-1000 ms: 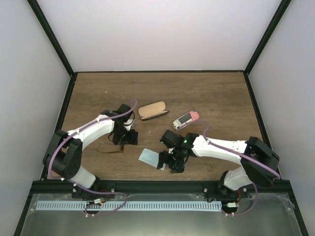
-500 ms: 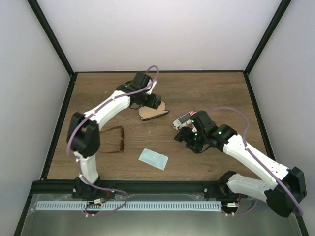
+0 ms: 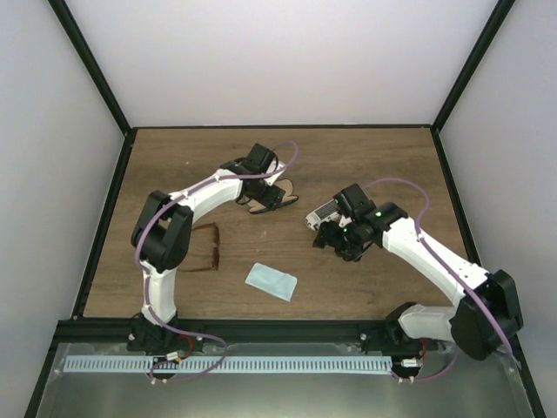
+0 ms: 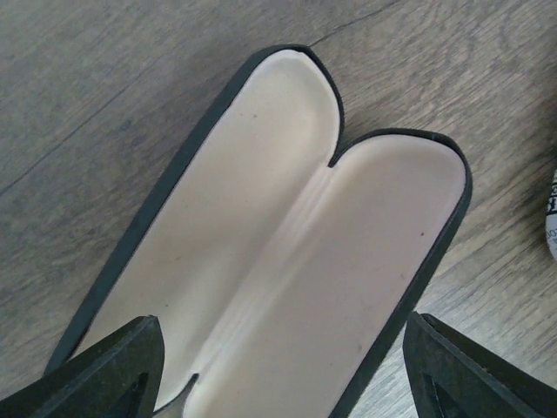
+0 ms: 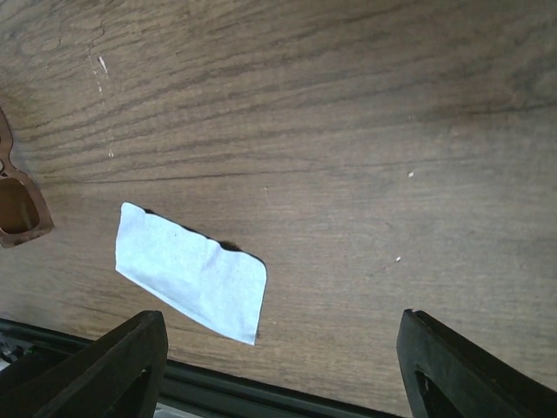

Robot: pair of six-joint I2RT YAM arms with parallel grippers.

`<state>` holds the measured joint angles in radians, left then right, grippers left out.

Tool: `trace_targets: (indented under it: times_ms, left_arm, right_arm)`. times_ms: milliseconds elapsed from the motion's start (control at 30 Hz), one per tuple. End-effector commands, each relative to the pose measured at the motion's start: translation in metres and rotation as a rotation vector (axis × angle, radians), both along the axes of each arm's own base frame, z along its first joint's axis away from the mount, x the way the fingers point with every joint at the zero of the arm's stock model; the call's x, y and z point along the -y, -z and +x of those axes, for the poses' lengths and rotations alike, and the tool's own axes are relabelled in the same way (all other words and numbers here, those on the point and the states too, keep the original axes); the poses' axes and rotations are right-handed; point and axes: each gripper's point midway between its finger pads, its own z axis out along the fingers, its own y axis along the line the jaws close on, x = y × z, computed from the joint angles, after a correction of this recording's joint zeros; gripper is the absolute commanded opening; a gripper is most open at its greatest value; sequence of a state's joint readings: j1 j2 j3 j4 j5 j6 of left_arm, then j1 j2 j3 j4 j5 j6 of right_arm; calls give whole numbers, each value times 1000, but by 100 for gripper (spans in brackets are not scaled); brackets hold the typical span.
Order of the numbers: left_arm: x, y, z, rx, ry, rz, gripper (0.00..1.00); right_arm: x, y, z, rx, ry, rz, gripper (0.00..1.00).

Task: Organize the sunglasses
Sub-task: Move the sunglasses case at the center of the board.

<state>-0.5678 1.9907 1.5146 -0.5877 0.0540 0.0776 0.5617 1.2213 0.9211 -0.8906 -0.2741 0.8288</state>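
Note:
The sunglasses (image 3: 206, 248), dark reddish-brown with amber lenses, lie flat on the wood at the left, apart from both grippers. One lens corner (image 5: 17, 205) shows at the left edge of the right wrist view. My left gripper (image 3: 271, 195) hovers over the tan case (image 3: 261, 202). That case (image 4: 287, 235) lies hinged open with its cream lining up, and the open gripper (image 4: 283, 383) straddles its near end. My right gripper (image 3: 339, 244) hangs open and holds nothing, just in front of the striped case (image 3: 324, 211). In its wrist view the gripper (image 5: 283, 370) looks down on the wood and the light blue cloth.
A light blue cloth (image 3: 271, 281) lies near the front middle, also seen as the cloth (image 5: 193, 272) in the right wrist view. The striped case's edge (image 4: 552, 218) shows right of the tan case. A black rail (image 5: 287, 396) marks the table's near edge.
My left arm went from beside the sunglasses back to the tan case, leaving the sunglasses on the table. My right arm rose from the cloth toward the striped case.

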Motion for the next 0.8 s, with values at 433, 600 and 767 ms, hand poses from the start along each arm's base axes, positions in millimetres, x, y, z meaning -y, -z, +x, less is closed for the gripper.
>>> trace_targets:
  times_ms: [433, 600, 767]
  left_arm:
    - [19, 20, -24, -8, 127, 49, 62]
    - [13, 40, -22, -9, 102, 103, 48]
    - [12, 44, -24, -15, 98, 106, 37]
  right_arm:
    - [21, -1, 23, 59, -105, -69, 75]
    - [21, -2, 25, 69, -114, -63, 75]
    - [19, 0, 26, 68, -120, -60, 75]
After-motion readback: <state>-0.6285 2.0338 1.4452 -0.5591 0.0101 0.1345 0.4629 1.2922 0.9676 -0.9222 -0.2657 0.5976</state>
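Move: The open sunglasses case lies under the left hand, its middle about 3 cm ahead and 5 cm lower, roughly level left to right. From that hand, the printed case is some 15 cm right and 2 cm back, the brown sunglasses about 19 cm left and 12 cm back. From the right hand, the open case lies about 15 cm ahead, 17 cm left and 9 cm lower. Left hand backs 3 cm, sinks 4, fingers narrowing astride the open case's near rim; right drifts forward-right. ##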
